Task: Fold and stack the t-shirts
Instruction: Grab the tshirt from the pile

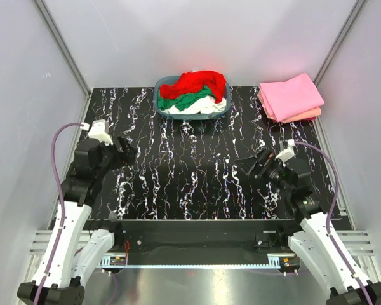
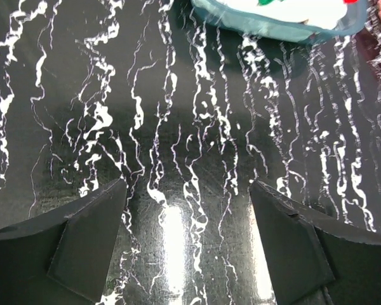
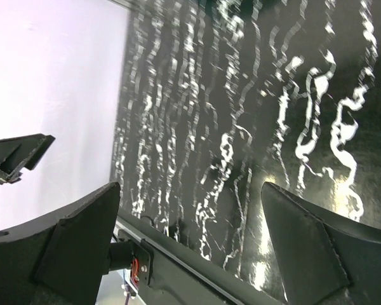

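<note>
A bright red t-shirt lies crumpled on top of a green one and a white one in the blue-grey basket at the back middle of the table. A folded pink t-shirt rests on a folded salmon one at the back right. My left gripper is open and empty above the table's left side. My right gripper is open and empty above the right side. In the left wrist view the basket's rim shows at the top, with the gripper over bare table.
The table is black with white marbling. Grey walls close in the left, right and back. The table's near edge and metal frame show in the right wrist view between its open fingers.
</note>
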`<state>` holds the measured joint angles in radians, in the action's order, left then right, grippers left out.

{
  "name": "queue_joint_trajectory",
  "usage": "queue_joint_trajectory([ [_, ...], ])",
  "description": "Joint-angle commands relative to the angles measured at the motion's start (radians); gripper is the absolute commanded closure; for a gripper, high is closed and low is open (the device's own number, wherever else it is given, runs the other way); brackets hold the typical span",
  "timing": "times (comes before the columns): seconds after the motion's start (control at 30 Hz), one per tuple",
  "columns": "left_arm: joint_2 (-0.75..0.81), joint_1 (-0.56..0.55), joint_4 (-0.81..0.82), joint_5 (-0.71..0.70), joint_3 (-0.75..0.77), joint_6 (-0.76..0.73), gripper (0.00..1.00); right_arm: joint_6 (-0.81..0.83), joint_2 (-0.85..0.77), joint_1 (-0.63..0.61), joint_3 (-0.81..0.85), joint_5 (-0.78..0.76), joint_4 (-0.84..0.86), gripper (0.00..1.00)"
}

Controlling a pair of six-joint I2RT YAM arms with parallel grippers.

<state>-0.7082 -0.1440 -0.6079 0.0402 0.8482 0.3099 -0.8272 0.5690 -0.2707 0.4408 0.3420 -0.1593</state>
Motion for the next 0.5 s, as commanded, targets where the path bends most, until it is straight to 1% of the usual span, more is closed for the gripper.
queue_joint_trajectory([
  [0.0, -0.057, -0.005, 0.027, -0.034, 0.011, -0.011, 0.16, -0.009, 0.064, -0.004, 0.035, -0.009, -0.019, 0.0],
  [0.07, -0.074, -0.005, 0.04, -0.039, 0.023, -0.012, 0.15, -0.055, 0.13, -0.004, 0.004, 0.002, 0.004, 0.0],
  [0.13, -0.125, -0.005, 0.072, -0.039, 0.052, -0.014, 0.15, -0.085, 0.188, -0.016, -0.066, 0.032, 0.12, 0.0],
  [0.17, -0.151, -0.005, 0.083, -0.061, 0.069, -0.011, 0.14, -0.09, 0.201, -0.031, -0.092, 0.054, 0.198, 0.0],
  [0.2, -0.216, -0.005, 0.089, -0.062, 0.122, -0.008, 0.14, -0.095, 0.213, -0.044, -0.115, 0.052, 0.292, 0.0],
  [0.23, -0.255, -0.005, 0.094, -0.062, 0.155, -0.006, 0.14, -0.087, 0.229, -0.054, -0.131, 0.052, 0.325, 0.0],
  [0.27, -0.339, -0.005, 0.099, -0.06, 0.232, -0.002, 0.14, -0.079, 0.233, -0.082, -0.146, 0.037, 0.358, 0.0],
  [0.33, -0.431, -0.005, 0.122, -0.059, 0.32, -0.002, 0.12, -0.05, 0.245, -0.114, -0.142, -0.004, 0.354, 0.0],
  [0.37, -0.482, -0.005, 0.129, -0.06, 0.416, -0.009, 0.11, -0.041, 0.253, -0.136, -0.136, -0.038, 0.348, 0.0],
  [0.4, -0.585, -0.005, 0.132, -0.06, 0.474, -0.012, 0.11, -0.035, 0.264, -0.145, -0.137, -0.044, 0.354, 0.0],
  [0.43, -0.641, -0.005, 0.132, -0.062, 0.529, -0.014, 0.11, -0.03, 0.281, -0.15, -0.143, -0.052, 0.362, 0.0],
  [0.47, -0.696, -0.005, 0.129, -0.057, 0.642, -0.018, 0.11, -0.03, 0.282, -0.154, -0.146, -0.052, 0.371, 0.0],
])
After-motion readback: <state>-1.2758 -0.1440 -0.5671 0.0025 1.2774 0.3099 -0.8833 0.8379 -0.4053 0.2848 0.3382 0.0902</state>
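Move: The red t-shirt on the basket's heap lies some 24 cm ahead of the left hand, about 20 cm to its right and 12 cm below. From that hand, the green shirt is roughly 20 cm ahead and 16 right, the white one 17 ahead and 19 right, both slightly lower than the red. From the right hand, the red shirt is about 26 cm ahead, 11 left and 8 below. Left hand dips, then surges 12 cm forward towards the basket; right sinks about 9 cm, edging left. ##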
